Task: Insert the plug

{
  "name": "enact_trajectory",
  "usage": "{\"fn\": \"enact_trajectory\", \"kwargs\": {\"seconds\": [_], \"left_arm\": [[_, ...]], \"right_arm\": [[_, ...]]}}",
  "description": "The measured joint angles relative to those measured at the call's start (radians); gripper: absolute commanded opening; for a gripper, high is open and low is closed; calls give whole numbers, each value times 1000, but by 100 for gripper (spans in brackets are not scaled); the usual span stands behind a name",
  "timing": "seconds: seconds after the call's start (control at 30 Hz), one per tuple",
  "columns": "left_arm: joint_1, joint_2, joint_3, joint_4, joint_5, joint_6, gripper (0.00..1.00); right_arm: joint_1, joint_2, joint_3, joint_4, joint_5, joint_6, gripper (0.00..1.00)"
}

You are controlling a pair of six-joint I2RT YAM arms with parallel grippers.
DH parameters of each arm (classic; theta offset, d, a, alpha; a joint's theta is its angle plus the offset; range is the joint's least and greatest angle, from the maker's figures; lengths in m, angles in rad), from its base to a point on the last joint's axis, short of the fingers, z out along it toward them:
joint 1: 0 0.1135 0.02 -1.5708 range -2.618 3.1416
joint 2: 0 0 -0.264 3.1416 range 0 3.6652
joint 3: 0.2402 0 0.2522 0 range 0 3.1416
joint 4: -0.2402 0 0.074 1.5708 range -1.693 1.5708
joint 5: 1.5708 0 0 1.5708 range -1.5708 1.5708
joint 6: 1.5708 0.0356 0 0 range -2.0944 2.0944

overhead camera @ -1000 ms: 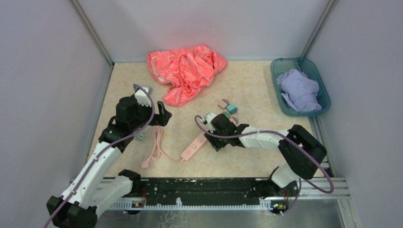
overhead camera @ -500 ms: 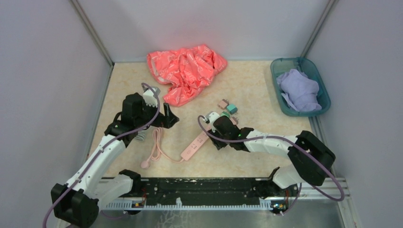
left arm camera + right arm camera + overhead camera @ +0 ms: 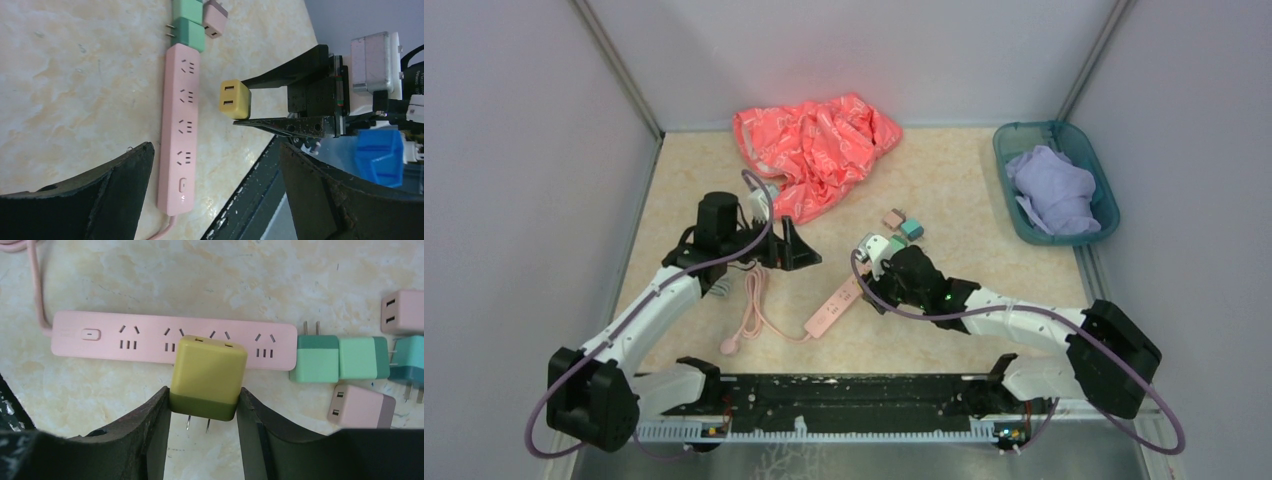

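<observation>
My right gripper (image 3: 204,399) is shut on a yellow plug (image 3: 209,374), with one finger on each side of its darker base. The plug's two prongs point back toward the palm, and its slotted face points at the pink power strip (image 3: 150,340). It hangs just in front of the strip's middle sockets, not touching them. In the left wrist view the plug (image 3: 235,99) sits between the right fingers (image 3: 295,70), beside the strip (image 3: 182,125). My left gripper (image 3: 216,150) is open and holds nothing, hovering left of the strip (image 3: 834,305) in the top view.
Several green, teal and pink adapters (image 3: 315,357) lie at the strip's far end. The strip's pink cable (image 3: 752,305) loops off to the left. A crumpled red bag (image 3: 814,150) lies at the back. A teal basket (image 3: 1106,205) with lilac cloth stands at the right.
My left arm has reached forward and to the right, bringing its open gripper closer to the strip. The right arm's elbow has swung right while its gripper stayed by the strip.
</observation>
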Motion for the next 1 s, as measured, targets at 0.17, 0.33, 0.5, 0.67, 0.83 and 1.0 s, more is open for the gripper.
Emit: {"fn": "enact_trajectory", "kwargs": {"seconds": [0.17,0.33,0.5,0.67,0.83,1.0], "left_arm": [[-9,51,-9,51,82,-68,96],[-47,98,-9,86,122,-110,94],[-109,140,-9,114,129,-139,89],[-171,194,-8,142,128,-164,81],[-212,230,0,168,127,-187,71],[-227,240,2,189,121,-202,62]], "right_arm": [[6,-32,-27,62,-32,-46,27],[11,-64,-57,114,-70,-96,27],[21,-89,-66,159,-96,-150,27],[36,-98,-88,212,-114,-211,27],[45,-100,-98,230,-118,-254,27],[54,-100,-98,254,-117,-279,27]]}}
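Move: The yellow plug, pinched in the right hand, lies about 14 cm to the left hand's right, 4 cm back and 9 below it. The power strip's middle is some 7 cm right, 6 back and 17 below the left hand. From the right hand, the left gripper is roughly 14 cm left, 4 ahead and 9 above, and the two green plugs about 9 cm ahead, 4 right and 7 below. Sweeping about 8 cm to the right, with some 4.5 cm back and 3 down, the left hand closes on the plug, turning clockwise and tipping its fingers down a little, while its wide-open fingers narrow by about a third to bracket the plug. The right hand keeps its pinch and lifts the plug some 4.5 cm up and 3 left to meet them, tilting its fingertips upward and turning counter-clockwise. ##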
